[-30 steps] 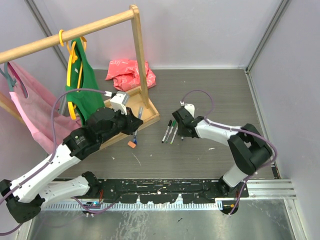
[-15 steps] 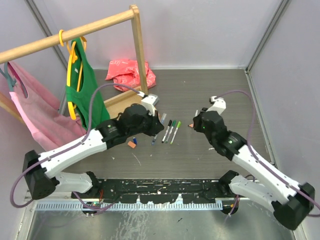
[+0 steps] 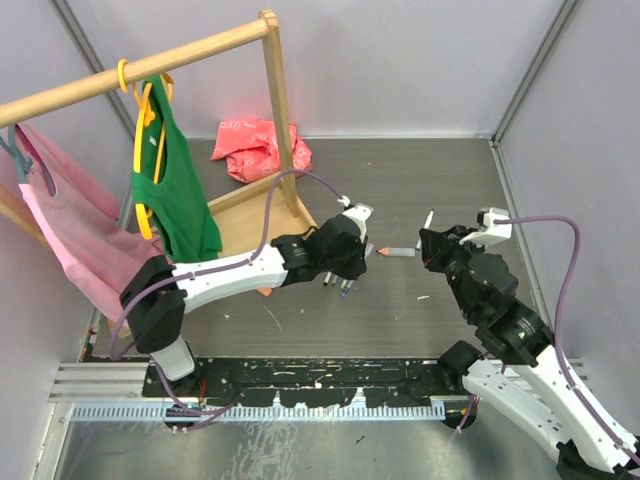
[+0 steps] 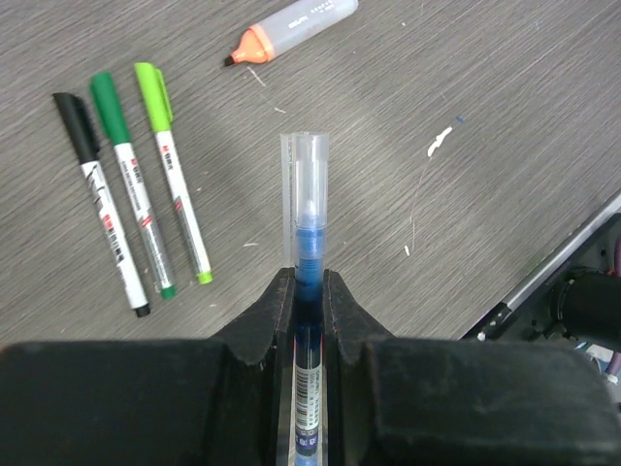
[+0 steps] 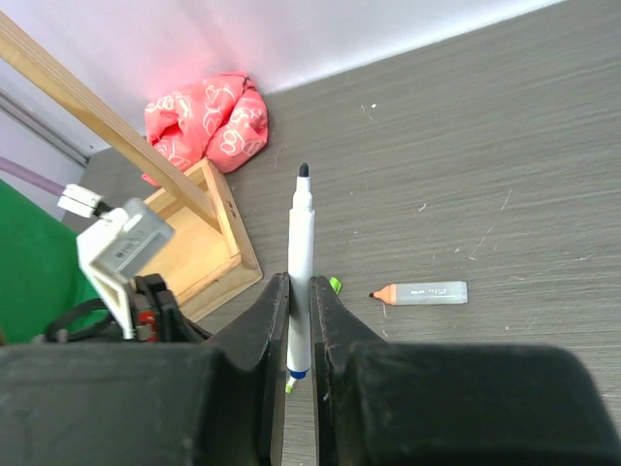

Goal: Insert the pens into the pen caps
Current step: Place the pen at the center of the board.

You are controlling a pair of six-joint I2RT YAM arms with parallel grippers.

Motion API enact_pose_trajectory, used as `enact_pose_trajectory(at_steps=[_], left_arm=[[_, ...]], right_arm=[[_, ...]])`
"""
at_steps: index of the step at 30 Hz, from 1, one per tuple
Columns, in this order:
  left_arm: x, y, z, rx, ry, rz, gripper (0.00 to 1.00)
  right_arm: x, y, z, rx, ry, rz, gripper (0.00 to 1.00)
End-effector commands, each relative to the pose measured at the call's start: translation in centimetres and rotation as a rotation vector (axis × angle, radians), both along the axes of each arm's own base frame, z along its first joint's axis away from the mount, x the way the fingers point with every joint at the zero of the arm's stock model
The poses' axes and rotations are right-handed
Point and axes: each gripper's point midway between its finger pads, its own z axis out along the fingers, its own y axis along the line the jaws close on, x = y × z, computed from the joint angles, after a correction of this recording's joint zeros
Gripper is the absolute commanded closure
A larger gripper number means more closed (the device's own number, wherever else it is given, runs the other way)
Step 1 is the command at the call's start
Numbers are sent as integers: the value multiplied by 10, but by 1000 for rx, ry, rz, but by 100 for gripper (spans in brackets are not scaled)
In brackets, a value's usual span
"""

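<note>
My left gripper [image 4: 309, 277] is shut on a blue pen [image 4: 309, 248] whose tip sits inside a clear cap [image 4: 308, 170]; it hovers over the table. To its left lie three capped pens: black [image 4: 97, 194], dark green [image 4: 131, 175] and light green [image 4: 175, 175]. My right gripper [image 5: 299, 282] is shut on a white pen [image 5: 301, 233] with a bare dark tip pointing up and away. A grey marker with an orange tip [image 3: 398, 251] lies on the table between the two grippers. In the top view the left gripper [image 3: 345, 283] hides most of the lying pens, and the right gripper [image 3: 430, 238] is further right.
A wooden clothes rack with a tray base [image 3: 250, 215] stands at the back left, carrying a green garment [image 3: 170, 190] and a pink one [image 3: 60, 230]. A red bag [image 3: 262, 145] lies behind it. Grey walls close the back and right side.
The left arm has swung right, carrying the blue pen over the row of pens. The right arm has pulled back to the right with the white pen.
</note>
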Motion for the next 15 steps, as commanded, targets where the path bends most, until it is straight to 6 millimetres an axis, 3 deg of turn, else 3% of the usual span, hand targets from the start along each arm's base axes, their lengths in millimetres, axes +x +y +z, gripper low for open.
enact_pose_trajectory(at_steps=[1, 7, 15], left_arm=[[12, -26, 24, -64, -58, 25, 100], [26, -34, -4, 1, -44, 107, 100], [45, -34, -42, 163, -45, 169, 100]], right_arm=[[-7, -13, 31, 21, -82, -26, 100], [-14, -18, 40, 49, -105, -28, 100], [-20, -28, 39, 70, -109, -61, 100]])
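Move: The left hand, holding the blue pen about 14 cm above the board, heads for the bare spot just right of the lime pen, roughly 7 cm ahead and 4 cm to its right. The lime pen's middle lies some 7 cm straight ahead, the green pen 3 cm left of the lime pen and level with it, and the orange highlighter about 10 cm ahead and 11 cm right. From the right hand, that spot is about 6 cm ahead, 6 cm left and 27 cm below. Still gripping the blue pen, the left hand sinks about 5 cm while carrying it some 4 cm right and 3 cm forward towards the bare board between the lime pen and the orange highlighter, going mostly right at first, then forward and down faster as the fingers dip and swing a few degrees counter-clockwise. The right hand keeps its upright white pen and eases up, back and to the right by about 3 cm in all, away from that spot. ##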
